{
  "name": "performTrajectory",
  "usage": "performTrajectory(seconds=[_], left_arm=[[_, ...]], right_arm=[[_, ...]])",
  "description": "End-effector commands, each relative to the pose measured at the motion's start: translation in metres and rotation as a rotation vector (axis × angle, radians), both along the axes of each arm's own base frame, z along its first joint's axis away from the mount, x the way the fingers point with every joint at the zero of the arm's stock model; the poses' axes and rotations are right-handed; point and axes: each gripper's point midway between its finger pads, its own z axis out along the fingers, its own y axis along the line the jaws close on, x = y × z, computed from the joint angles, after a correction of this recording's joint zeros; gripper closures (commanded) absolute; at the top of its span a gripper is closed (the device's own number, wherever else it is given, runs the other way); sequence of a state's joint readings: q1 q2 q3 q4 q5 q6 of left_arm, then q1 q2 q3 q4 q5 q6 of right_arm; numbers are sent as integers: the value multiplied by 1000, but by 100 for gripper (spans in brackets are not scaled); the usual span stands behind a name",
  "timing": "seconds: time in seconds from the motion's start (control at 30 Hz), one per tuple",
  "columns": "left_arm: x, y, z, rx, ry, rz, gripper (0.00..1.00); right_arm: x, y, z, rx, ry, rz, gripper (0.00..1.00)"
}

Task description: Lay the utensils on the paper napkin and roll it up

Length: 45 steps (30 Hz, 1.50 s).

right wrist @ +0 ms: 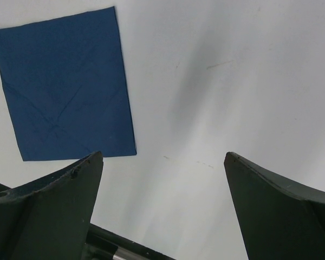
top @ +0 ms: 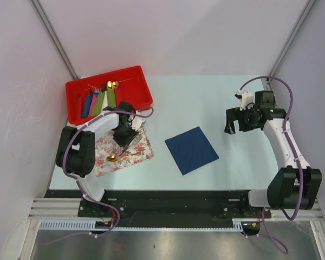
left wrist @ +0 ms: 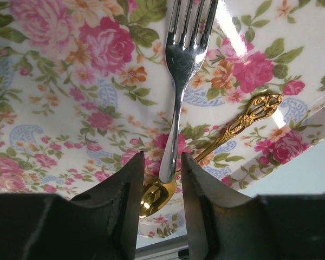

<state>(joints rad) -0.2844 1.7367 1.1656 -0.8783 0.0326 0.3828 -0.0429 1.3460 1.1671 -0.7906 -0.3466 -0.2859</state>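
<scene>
On the flowered tray [left wrist: 70, 108] a silvery fork [left wrist: 181, 59] lies with its handle crossing the bowl of a gold spoon [left wrist: 156, 196]. My left gripper [left wrist: 162, 162] is down over them, its jaws narrowed on either side of the fork's handle end, with a thin gap still showing on the left side. From above, that gripper [top: 124, 142] sits over the tray [top: 105, 160]. The navy paper napkin [top: 191, 150] lies flat mid-table, apart from both grippers. My right gripper [top: 231, 122] hovers wide open to its right, with nothing between the fingers; the napkin [right wrist: 65, 86] shows beyond its left finger.
A red bin [top: 143, 86] behind the tray holds several coloured rolls [top: 97, 100] with gold tips poking out. The tray's edge and bare table show at the lower right of the left wrist view. White walls enclose the table on three sides.
</scene>
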Motion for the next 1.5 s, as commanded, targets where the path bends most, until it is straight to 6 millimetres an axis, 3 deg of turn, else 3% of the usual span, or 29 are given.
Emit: performTrajectory(seconds=[0.0, 0.63, 0.77, 0.87, 0.97, 1.0, 1.1, 1.2, 1.3, 1.47], left_arm=[[6, -11, 2, -30, 6, -13, 62], [14, -30, -21, -46, 23, -17, 69], [17, -31, -23, -46, 18, 5, 82], [25, -34, -11, -61, -17, 33, 100], [39, -48, 19, -128, -80, 73, 100], [47, -58, 43, -190, -121, 93, 100], [65, -77, 86, -269, -227, 200, 100], [81, -95, 115, -267, -326, 344, 100], [81, -132, 130, -396, -291, 427, 100], [66, -210, 121, -541, -171, 460, 100]], right_arm=[[-1, -4, 8, -13, -42, -8, 0], [-11, -12, 3, -7, -26, -36, 0], [-12, -13, 3, -4, -25, -43, 0], [-11, -14, 3, -2, -28, -47, 0], [-10, -15, 5, -1, -30, -51, 0], [-9, -15, 6, 0, -31, -52, 0], [-8, -15, 6, 2, -31, -54, 0], [-6, -17, 8, -4, -35, -58, 0], [-4, -17, 10, -5, -42, -59, 0], [-4, -18, 8, -5, -42, -62, 0]])
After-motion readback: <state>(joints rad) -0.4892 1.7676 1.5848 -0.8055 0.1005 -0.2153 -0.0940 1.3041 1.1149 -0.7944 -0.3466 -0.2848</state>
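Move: Just under the slightly open left fingers, with its middle about 3 cm ahead, 4 cm right and 3 cm down, lies the fork. The gold spoon's middle is about 2 cm back and 3 cm right, and the flowered mat's is within a centimetre or so of the hand, ahead and left. The navy napkin lies about 36 cm right and 1 cm ahead. From the right hand, the fork is some 54 cm left, 2 cm ahead and 15 cm below. Sinking about 2 cm and easing a little right, the left hand closes its part-open fingers and pinches the fork by its handle. Keeping hold, it then lifts roughly 14 cm off the mat while sweeping some 13 cm right and 7 forward, towards the napkin's side; the wrist turns counter-clockwise and the fingers tilt to point outward to the right and forward. ##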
